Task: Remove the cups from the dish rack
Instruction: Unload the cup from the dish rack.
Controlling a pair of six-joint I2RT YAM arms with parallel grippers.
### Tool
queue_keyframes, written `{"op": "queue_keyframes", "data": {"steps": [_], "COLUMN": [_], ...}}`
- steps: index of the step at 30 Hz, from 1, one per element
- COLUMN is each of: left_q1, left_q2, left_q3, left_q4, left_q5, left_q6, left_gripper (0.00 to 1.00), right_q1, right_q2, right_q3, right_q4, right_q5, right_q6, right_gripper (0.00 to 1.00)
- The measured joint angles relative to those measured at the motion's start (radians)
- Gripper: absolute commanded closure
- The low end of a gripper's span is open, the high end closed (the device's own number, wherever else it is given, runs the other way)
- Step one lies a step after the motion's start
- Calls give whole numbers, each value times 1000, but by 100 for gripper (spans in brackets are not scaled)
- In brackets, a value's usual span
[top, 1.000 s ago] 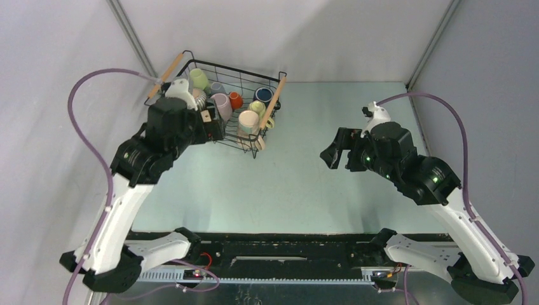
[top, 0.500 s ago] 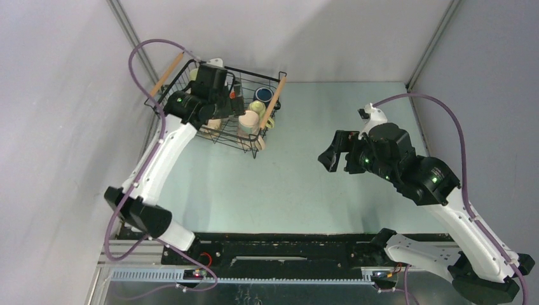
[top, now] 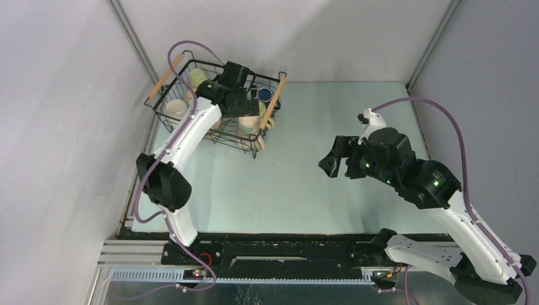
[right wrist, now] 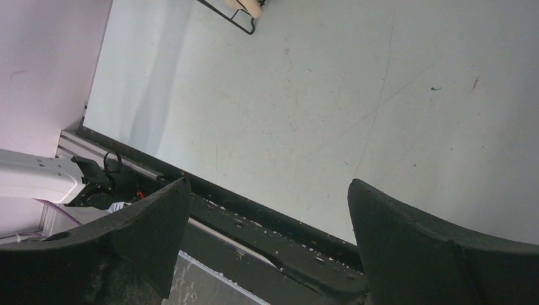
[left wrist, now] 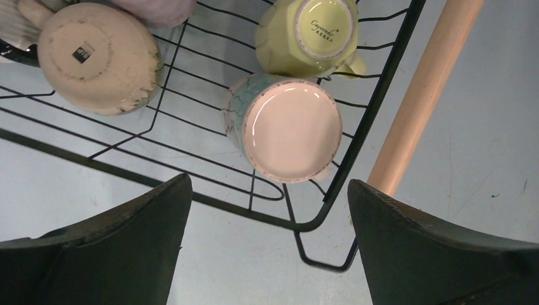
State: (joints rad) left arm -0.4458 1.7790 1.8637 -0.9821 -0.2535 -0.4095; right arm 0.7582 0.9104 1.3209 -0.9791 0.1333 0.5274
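Observation:
The black wire dish rack [top: 238, 141] with wooden bar handles [top: 274, 101] stands at the table's back left. In it sit a pale green cup [top: 198, 77], a cream cup [top: 176, 109] and a navy cup [top: 264, 94]. My left gripper [top: 245, 109] hangs open over the rack's right half. From its wrist I look down on an upside-down pale blue cup with a pink base [left wrist: 289, 130], a yellow cup [left wrist: 311, 35] and a cream cup [left wrist: 98, 60]; the left gripper [left wrist: 267, 190] holds nothing. My right gripper [top: 334, 159] stands open and empty above the table's right side.
The rack's near right corner wire [left wrist: 343, 171] and its wooden handle [left wrist: 426, 95] lie just under the left jaws. The right wrist view shows bare table [right wrist: 330, 95], the rack's corner [right wrist: 238, 16] far off and the black base rail [right wrist: 267, 222] at the near edge.
My left arm has swung from the rack's left side down and across it to its right half. The right arm has barely shifted. Both grippers stayed open.

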Motion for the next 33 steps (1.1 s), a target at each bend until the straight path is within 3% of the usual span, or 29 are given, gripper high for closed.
{"op": "queue_keyframes", "data": {"steps": [18, 33], "left_q1": [0, 6], "left_q2": [196, 200], "left_q3": [91, 83], "left_q4": [-3, 20], "left_q5": [6, 8], "left_q6": [25, 37], "left_gripper": [0, 1], "right_q1": [11, 17], "right_q2": [0, 2], "right_q3": [-2, -50], "right_q4": [-34, -33], "right_q5": [0, 5], "right_q6": [3, 3], "right_gripper": [0, 0]}}
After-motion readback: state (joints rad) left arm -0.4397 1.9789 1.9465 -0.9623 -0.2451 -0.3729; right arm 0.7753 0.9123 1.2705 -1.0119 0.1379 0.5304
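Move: The blue-green mug, bottom up in the rack's near right part, has its middle about 5 cm ahead of my open left hand, 1 cm to the right and 9 cm below. From that hand the rack's near right corner is level fore and aft, 4 cm right; the yellow mug 11 cm ahead, 5 cm right; the floral cup 7 cm ahead, 12 cm left. From my right hand the blue-green mug lies some 25 cm ahead and 31 cm left. I sink my left hand about 5 cm while reaching 3 cm forward and slightly right, tipping the fingers a few degrees further down, until the wide-open fingers straddle the bottom end of the blue-green mug, the right one between mug and rack rim. There I all but stop, with the grip not yet closed. My empty right hand just sinks 2 to 3 cm. ##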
